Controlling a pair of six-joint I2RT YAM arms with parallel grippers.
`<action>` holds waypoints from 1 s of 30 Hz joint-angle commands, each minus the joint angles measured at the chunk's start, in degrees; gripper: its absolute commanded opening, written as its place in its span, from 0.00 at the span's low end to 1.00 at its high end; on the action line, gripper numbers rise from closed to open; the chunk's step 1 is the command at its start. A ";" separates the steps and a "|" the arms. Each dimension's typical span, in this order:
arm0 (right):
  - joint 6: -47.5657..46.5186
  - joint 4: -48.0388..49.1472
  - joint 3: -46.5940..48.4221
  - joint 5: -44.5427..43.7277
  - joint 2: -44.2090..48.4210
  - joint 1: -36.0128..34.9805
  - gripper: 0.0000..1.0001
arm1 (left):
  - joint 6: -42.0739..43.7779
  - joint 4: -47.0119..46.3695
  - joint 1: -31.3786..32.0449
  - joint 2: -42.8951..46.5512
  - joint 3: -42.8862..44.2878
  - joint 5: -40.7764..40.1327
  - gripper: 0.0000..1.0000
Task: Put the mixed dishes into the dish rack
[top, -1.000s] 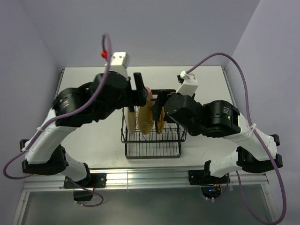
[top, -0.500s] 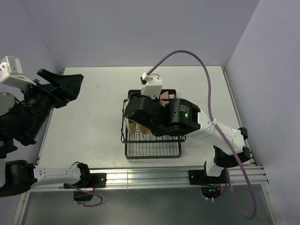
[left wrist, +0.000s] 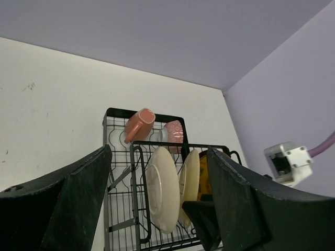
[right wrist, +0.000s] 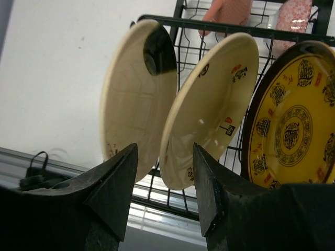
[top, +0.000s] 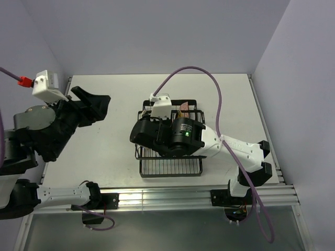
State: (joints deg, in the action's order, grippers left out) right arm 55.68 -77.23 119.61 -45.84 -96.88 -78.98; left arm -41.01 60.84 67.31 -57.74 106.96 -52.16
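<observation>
The black wire dish rack [top: 170, 166] stands mid-table, with my right arm lying over its back half. In the left wrist view two cream plates [left wrist: 162, 191] [left wrist: 189, 180] and the yellow patterned plate [left wrist: 203, 175] stand upright in its slots. The pinkish mug [left wrist: 138, 124] and the speckled bowl [left wrist: 174, 132] sit at the rack's far end. My right gripper [right wrist: 164, 151] is open, low at the rack's near side. The lower rim of the middle cream plate [right wrist: 209, 104] shows just beyond its fingertips. My left gripper [left wrist: 159, 157] is open and empty, raised to the left of the rack.
The white table [top: 115, 146] ends at a metal rail [top: 167, 197] on the near side. Lilac walls close in at the back and both sides. The right arm's purple cable [top: 209, 83] loops above the rack.
My left arm has swung up and away from the rack to the far left. My right arm has shifted left over the rack and its jaws have narrowed.
</observation>
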 commanded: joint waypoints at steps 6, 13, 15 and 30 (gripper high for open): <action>1.10 2.78 -7.02 -1.53 3.01 0.67 0.49 | -1.96 -0.02 0.28 2.28 -0.96 1.53 0.78; -0.22 5.95 -10.98 -2.05 4.68 1.46 0.33 | -2.23 0.24 0.28 2.01 -1.75 1.71 0.78; -1.01 6.65 -11.59 -2.14 5.12 1.72 0.29 | -2.14 -0.02 0.28 2.19 -2.10 1.54 0.78; -3.38 7.10 -9.66 -1.44 6.00 2.43 0.00 | -2.40 -0.63 0.28 1.92 -4.04 2.50 0.78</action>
State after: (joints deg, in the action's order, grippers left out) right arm 53.06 -73.06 107.68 -45.60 -92.97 -76.88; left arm -42.96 60.88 67.31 -55.37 103.33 -50.52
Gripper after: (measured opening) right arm 0.170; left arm 0.782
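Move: The cream plate in the middle of the rack stands right in front of the open right fingers, its near rim almost between them and its centre about 7 cm ahead, 2 cm to the right and 5 cm below. The dark-patched plate stands roughly 7 cm left of it and the yellow plate some 7 cm right, both about level with it; the orange mug is about 12 cm beyond it. From the idle left hand the middle plate lies some 10 cm ahead, 14 cm right and 21 cm lower. The right hand sinks about 5 cm towards the near rim of the middle cream plate, its left side dipping slightly while the half-open fingers start to close. As they finish closing, it eases up a centimetre and about as far right, edging slightly forward, and then stays there with the near rim pinched between its fingertips. ##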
